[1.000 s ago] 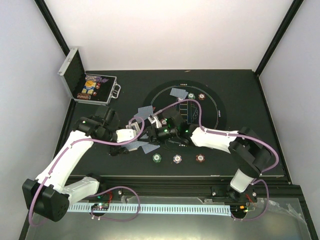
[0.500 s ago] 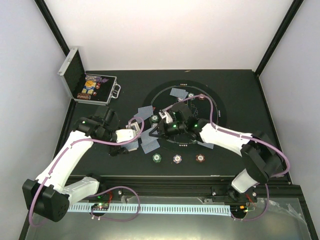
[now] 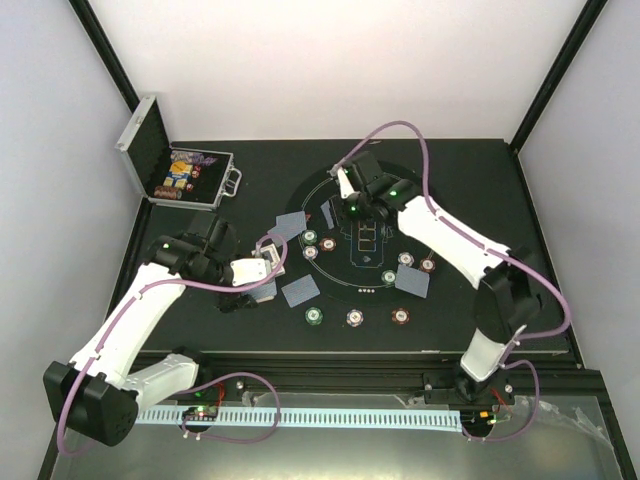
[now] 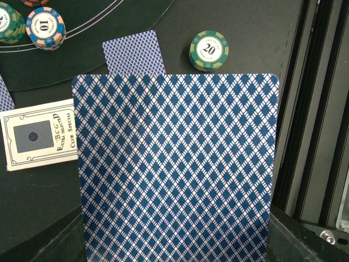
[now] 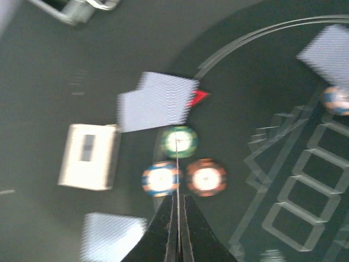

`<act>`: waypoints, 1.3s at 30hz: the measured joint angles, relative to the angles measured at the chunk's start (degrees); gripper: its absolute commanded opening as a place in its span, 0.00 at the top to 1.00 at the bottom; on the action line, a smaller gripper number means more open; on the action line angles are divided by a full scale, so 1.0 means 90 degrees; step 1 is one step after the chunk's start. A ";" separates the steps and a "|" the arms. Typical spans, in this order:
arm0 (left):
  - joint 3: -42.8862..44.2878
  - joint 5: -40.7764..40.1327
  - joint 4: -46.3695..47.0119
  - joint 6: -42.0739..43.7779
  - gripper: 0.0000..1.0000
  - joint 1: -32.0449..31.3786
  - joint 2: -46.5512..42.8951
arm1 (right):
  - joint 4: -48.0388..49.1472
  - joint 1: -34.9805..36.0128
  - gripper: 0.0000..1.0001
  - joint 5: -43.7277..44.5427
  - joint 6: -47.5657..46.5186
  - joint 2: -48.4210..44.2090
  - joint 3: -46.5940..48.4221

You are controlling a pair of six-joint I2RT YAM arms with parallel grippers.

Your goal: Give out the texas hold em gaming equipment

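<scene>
A deck of playing cards (image 4: pixel 174 169) with a blue diamond back fills the left wrist view. My left gripper (image 3: pixel 265 270) is shut on it and its jaws show at either side of it. Over the far left of the round mat (image 3: pixel 440 225), my right gripper (image 5: pixel 178 197) is shut on a card (image 3: pixel 328 213), seen edge-on as a thin line. Below it lie a green chip (image 5: pixel 179 141), a blue chip (image 5: pixel 161 179) and a red chip (image 5: pixel 206 177). More cards lie face down (image 3: pixel 300 290) (image 3: pixel 290 225) (image 3: pixel 411 281). Green (image 3: pixel 316 316), white (image 3: pixel 355 318) and red (image 3: pixel 400 316) chips line the near edge.
An open silver case (image 3: pixel 185 175) with chips stands at the back left. A white card box (image 4: pixel 38 136) lies on the table left of the held deck. The table's metal rail (image 4: pixel 316 136) runs along the near edge.
My right gripper has closed on a card beside the left gripper and swung away with it to the far left part of the mat. The left arm has stayed put.
</scene>
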 measured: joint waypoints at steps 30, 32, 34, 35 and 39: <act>0.0002 -0.0202 -0.0168 -0.0027 0.98 0.0000 -0.0170 | 0.4352 0.0505 0.75 0.3976 -0.7713 0.2482 -0.1200; 0.0002 -0.0221 -0.0168 -0.0027 0.98 0.0002 -0.0170 | 0.4289 0.0505 0.71 0.3927 -0.7635 0.2467 -0.1175; 0.0002 -0.0226 -0.0165 -0.0027 0.98 0.0002 -0.0170 | 0.4131 0.0505 0.70 0.3825 -0.7565 0.2438 -0.1178; 0.0002 -0.0226 -0.0165 -0.0027 0.98 0.0002 -0.0170 | 0.4036 0.0505 0.70 0.3789 -0.7526 0.2412 -0.1185; 0.0002 -0.0226 -0.0160 -0.0027 0.98 0.0002 -0.0170 | 0.3645 0.0488 0.68 0.3616 -0.7390 0.2120 -0.1392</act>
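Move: My right hand grips a playing card on edge; the printed card boxes it is bound for lie about 8 cm ahead, 1 cm to its right and some 20 cm below. The red chip pile sits some 10 cm left and 1 cm ahead of that hand, the green chip pile about 14 cm left and 4 cm ahead, the red triangle 15 cm left and 9 cm ahead. From my left hand, the card boxes are roughly 22 cm ahead and 33 cm right. I sink my right hand about 15 cm to the card boxes, swinging it right and back again on the way down and pushing some 9 cm forward, while the wrist rolls over by about 75 degrees and brings the card's face round. Low over the mat I part the fingers from shut to about a third open, letting go of the card, and start to draw back 2 cm. My left hand keeps its hold on the deck. ##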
